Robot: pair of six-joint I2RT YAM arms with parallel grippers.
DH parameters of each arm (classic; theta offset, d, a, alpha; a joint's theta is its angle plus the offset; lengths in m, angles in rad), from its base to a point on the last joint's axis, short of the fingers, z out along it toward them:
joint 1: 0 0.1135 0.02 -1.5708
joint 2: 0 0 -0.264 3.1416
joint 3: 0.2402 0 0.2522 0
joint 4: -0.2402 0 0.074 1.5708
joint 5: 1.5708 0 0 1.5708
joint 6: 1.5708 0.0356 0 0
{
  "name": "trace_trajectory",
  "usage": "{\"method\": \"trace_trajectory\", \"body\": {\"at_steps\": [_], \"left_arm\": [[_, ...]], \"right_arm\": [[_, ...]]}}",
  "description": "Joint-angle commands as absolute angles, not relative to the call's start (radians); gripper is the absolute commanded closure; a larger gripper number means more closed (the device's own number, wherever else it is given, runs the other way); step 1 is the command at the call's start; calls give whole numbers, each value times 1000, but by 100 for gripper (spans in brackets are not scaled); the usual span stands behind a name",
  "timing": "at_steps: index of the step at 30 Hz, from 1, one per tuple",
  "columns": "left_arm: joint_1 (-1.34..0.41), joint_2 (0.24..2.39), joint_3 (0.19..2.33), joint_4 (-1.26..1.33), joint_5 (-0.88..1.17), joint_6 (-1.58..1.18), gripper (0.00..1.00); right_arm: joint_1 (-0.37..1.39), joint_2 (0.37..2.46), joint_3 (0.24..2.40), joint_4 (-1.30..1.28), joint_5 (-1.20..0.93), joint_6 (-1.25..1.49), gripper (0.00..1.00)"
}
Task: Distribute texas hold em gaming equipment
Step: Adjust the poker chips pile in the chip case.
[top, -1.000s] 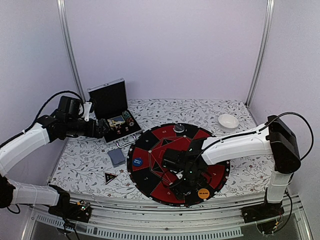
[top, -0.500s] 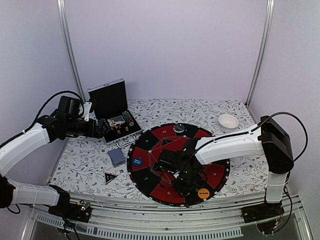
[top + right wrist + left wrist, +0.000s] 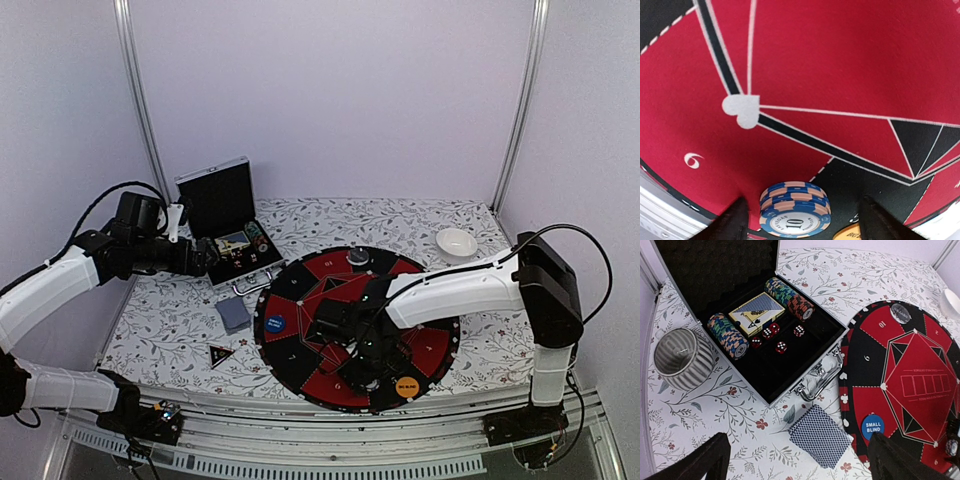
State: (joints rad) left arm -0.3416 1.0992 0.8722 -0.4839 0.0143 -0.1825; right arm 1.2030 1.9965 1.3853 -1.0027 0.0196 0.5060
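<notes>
A short stack of blue-and-tan striped poker chips (image 3: 795, 210) stands on the big round mat (image 3: 805, 65), on the line between a red and a black field. My right gripper (image 3: 802, 222) is open around it, a gap on each side of the stack. The orange blind button (image 3: 855, 234) lies just beside it. From above, my right gripper (image 3: 365, 350) hangs low over the mat's near part, close to the orange button (image 3: 406, 385). My left gripper (image 3: 797, 462) is open above the blue-backed deck of cards (image 3: 822, 435). The blue blind button (image 3: 872, 426) and the black triangular marker (image 3: 220, 353) lie apart.
The open silver-edged case (image 3: 805, 367) holds two rows of chips (image 3: 729, 335), a second deck (image 3: 756, 312) and red dice (image 3: 775, 337). A grey ribbed cup (image 3: 682, 357) stands left of it. A clear round disc (image 3: 357, 258) sits at the mat's far edge; a white bowl (image 3: 457, 242) at back right.
My right arm has shifted a little to the left over the mat. The left arm has stayed where it was.
</notes>
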Motion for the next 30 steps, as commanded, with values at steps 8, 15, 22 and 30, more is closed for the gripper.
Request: {"method": "trace_trajectory", "body": {"at_steps": [8,15,22,30], "left_arm": [[-323,1117,867,-456,24,-159,2],[-322,1288,1040,-553,-10,-165,5],[-313,1637,1354,-698,-284,-93,42],[-272,2037,1687,-888,-411,-12,39]], "right_arm": [[1204,1871,1421,-901,102,476,1],[1124,1655,1293,-753,147,424,1],[1016,1544,1163,-623,116,317,1],[994,1578,1145,-590,106,213,1]]}}
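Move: From the left gripper, the left chip pile in the open chip case lies about 18 cm ahead, 10 cm to the left and 15 cm below. At much the same height, the card deck is some 21 cm ahead and 5 cm left, and the mug 17 cm ahead and 18 cm left. From the right gripper that pile is roughly 37 cm ahead and 41 cm left, level or slightly higher; the small chip stack sits right between its already opening fingers. Bring the left gripper about 15 cm forward over the chip case towards its left chip pile, sinking some 6 cm late on and drifting a little left, while narrowing the wide-open fingers to just over half and rolling the left side up some 25 degrees with a slight tip down. With the right, spread the fingers fully and rise up and forward off the chip stack, tilting outward, then hover. ##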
